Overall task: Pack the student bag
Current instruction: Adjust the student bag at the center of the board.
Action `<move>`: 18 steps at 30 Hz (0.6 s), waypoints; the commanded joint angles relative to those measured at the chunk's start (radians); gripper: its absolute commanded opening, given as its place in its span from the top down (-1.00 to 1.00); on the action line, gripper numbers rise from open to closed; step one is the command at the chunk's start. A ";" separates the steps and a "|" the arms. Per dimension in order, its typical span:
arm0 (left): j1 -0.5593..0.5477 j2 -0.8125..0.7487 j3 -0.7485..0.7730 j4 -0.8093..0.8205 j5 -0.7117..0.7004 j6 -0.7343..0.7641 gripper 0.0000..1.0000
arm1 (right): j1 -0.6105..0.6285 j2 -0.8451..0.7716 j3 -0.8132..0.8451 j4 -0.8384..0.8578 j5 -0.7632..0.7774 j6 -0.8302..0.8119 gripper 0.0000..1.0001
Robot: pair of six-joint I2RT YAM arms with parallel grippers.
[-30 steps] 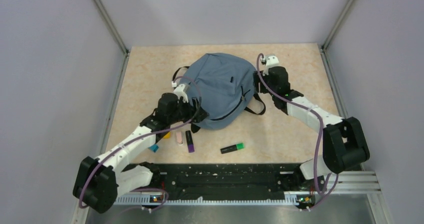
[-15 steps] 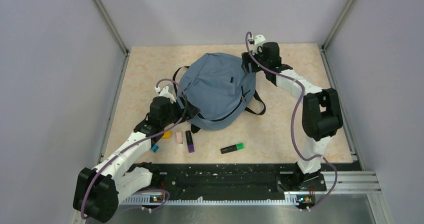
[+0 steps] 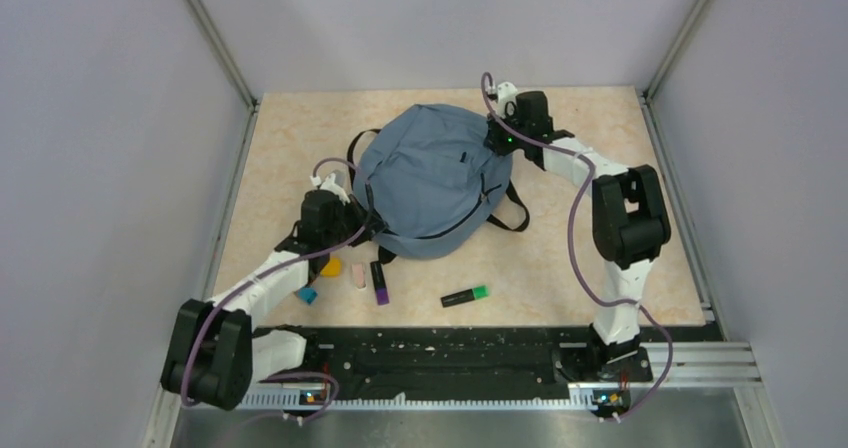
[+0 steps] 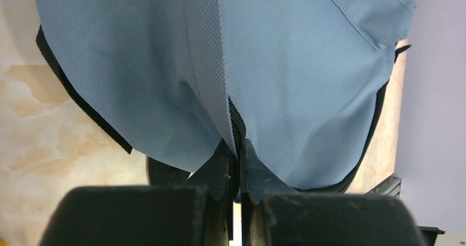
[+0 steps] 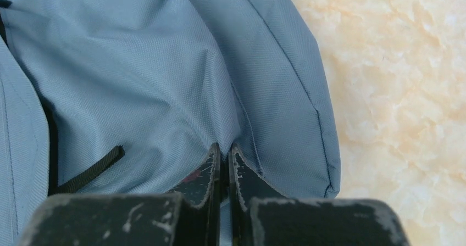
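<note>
The student bag (image 3: 432, 176), slate-blue with black straps and zippers, lies flat in the middle of the table. My left gripper (image 3: 364, 218) sits at the bag's near-left edge. In the left wrist view the left gripper (image 4: 237, 147) is shut on a raised fold of the bag (image 4: 308, 65) along a seam, with a black strap beside it. My right gripper (image 3: 497, 138) is at the bag's far-right edge. Seen from the right wrist, the right gripper (image 5: 222, 148) is shut on a pinch of the bag's fabric (image 5: 137, 65).
Small items lie between the bag and the arm bases: a green highlighter (image 3: 465, 295), a purple highlighter (image 3: 380, 282), a pink eraser (image 3: 358, 276), a yellow piece (image 3: 331, 267) and a teal piece (image 3: 307, 295). Grey walls enclose the table on three sides.
Both grippers went from open to shut on the bag's fabric. The right gripper moved from the bag's right side to its far-right edge. The left gripper drew slightly left.
</note>
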 commanded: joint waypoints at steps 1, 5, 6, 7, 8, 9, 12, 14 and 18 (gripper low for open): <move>0.044 0.070 0.109 0.043 0.016 0.107 1.00 | -0.009 -0.110 -0.089 0.015 0.118 0.100 1.00; 0.060 0.193 0.281 -0.024 -0.015 0.231 1.00 | -0.008 -0.227 -0.213 -0.014 0.250 0.192 1.00; 0.065 0.227 0.331 -0.040 -0.028 0.257 1.00 | -0.008 -0.252 -0.236 -0.032 0.280 0.219 1.00; 0.070 0.267 0.382 -0.054 -0.040 0.280 1.00 | -0.008 -0.282 -0.263 -0.048 0.285 0.234 1.00; 0.075 0.308 0.429 -0.066 -0.045 0.303 1.00 | -0.006 -0.314 -0.299 -0.055 0.304 0.252 1.00; 0.081 0.347 0.482 -0.075 -0.052 0.322 1.00 | -0.005 -0.351 -0.338 -0.052 0.315 0.274 1.00; 0.093 0.474 0.634 -0.090 -0.061 0.362 1.00 | 0.006 -0.463 -0.462 -0.028 0.308 0.336 1.00; 0.098 0.577 0.741 -0.093 -0.058 0.386 1.00 | 0.036 -0.528 -0.531 -0.018 0.294 0.377 1.00; 0.113 0.752 0.940 -0.076 0.012 0.413 1.00 | 0.148 -0.648 -0.644 -0.010 0.313 0.432 1.00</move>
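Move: The bag is already pinched at its near-left side by the left hand and its far-right side by the right hand. Its middle lies about 12 cm ahead and 12 cm right of the left hand, and 8 cm back and 14 cm left of the right, both a few cm below. From the left hand, the purple marker is 13 cm back, straight in line, the pink eraser 11 cm back and 5 cm left, the green marker 16 cm back and 20 cm right. The bag is swung clockwise on the board by both closed grippers: the left hand carries its edge forward about 18 cm, rising some 3 cm and rolling its left side up about 15 degrees. Meanwhile the right hand hauls the opposite edge back about 13 cm and 6 cm to the right at nearly constant height, turning some 25 degrees clockwise. ##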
